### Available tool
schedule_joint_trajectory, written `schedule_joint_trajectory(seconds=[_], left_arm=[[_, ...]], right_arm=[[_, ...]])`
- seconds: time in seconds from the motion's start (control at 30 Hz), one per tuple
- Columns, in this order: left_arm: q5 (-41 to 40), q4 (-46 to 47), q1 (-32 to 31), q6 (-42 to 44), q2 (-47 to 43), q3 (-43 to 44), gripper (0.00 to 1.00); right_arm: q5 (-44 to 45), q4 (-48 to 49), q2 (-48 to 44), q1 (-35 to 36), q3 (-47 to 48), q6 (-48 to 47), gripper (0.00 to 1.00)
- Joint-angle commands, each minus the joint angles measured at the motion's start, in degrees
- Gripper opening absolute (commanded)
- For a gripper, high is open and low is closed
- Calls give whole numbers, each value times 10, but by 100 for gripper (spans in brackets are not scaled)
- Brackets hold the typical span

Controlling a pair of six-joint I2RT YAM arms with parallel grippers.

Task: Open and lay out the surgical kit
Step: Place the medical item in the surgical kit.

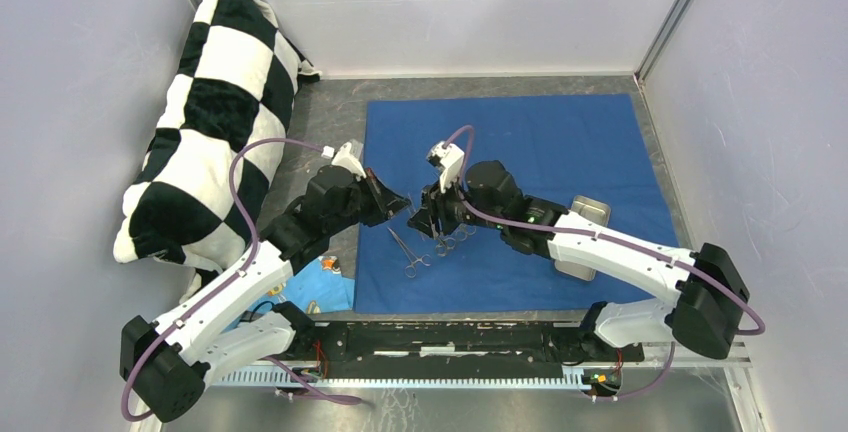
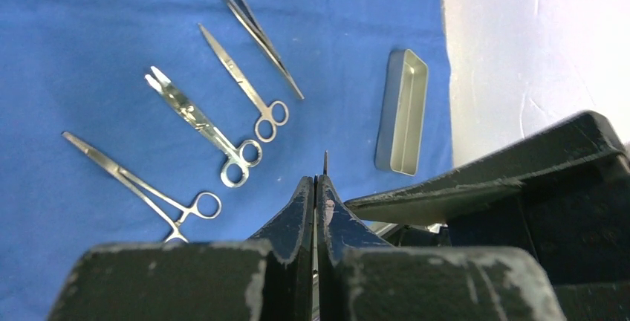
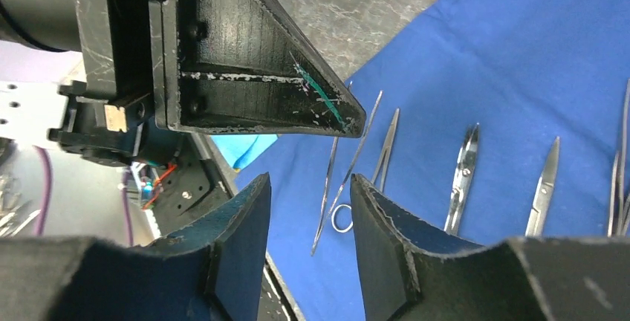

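The dark blue cloth (image 1: 560,142) of the surgical kit lies spread flat. Several silver instruments lie on it in a row: a clamp (image 2: 141,187), two scissor-like tools (image 2: 200,124) (image 2: 241,83) and long tweezers (image 2: 249,27). The steel tray (image 2: 405,113) stands at the cloth's right side. My left gripper (image 2: 317,180) is shut on thin silver tweezers (image 3: 334,180), whose tip pokes out above the fingers. My right gripper (image 3: 310,180) stands open just beside it, with the tweezers' free end between its fingers. Both grippers meet over the cloth's left part (image 1: 415,210).
A black-and-white checkered pillow (image 1: 215,102) leans along the left wall. A light blue cloth scrap (image 1: 325,287) lies off the dark cloth's near left corner. White walls close in the back and sides. The right arm (image 1: 610,247) crosses part of the tray.
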Motion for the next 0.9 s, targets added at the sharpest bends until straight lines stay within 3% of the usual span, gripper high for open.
schedule_joint_trajectory(seconds=[0.0,0.37,0.73,0.8,0.87], left_arm=[[-36,-28,0,15,-6,28,2],[-58,-45,0,18,-18,35,2],[-47,-40,0,38,-24,36,2],[-47,-39,0,57,-33,40,24],[-56,-45,1,78,-45,49,56]], right_arm=[[101,-67,17,28,53,-42,48],[142,-93,59,68,84,-50,45],[150,-68,61,71,79,-50,0],[157,-65,54,70,71,-51,0],[159,-61,42,62,58,-52,0]])
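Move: The left fingers, shut, still hold the upright tweezers right at their tips. For the open right hand, the middle of these tweezers is about 3 cm left, 1 cm ahead and 1 cm lower; for the left hand it is about 1 cm right and 1 cm lower. On the cloth some 18 cm below the right hand lie the clamp, about 5 cm back and 2 cm left, and the scissors, about 1 cm back and 3 cm right. Downward goes the right hand, about 3.5 cm, its fingers tipping some 15 degrees further down, until its tips are around the lower part of the held tweezers; there it stops and closes fully, pinching them. The left hand keeps its grip meanwhile, easing about 1.5 cm left, and opens its fingers only once the right ones are shut. ##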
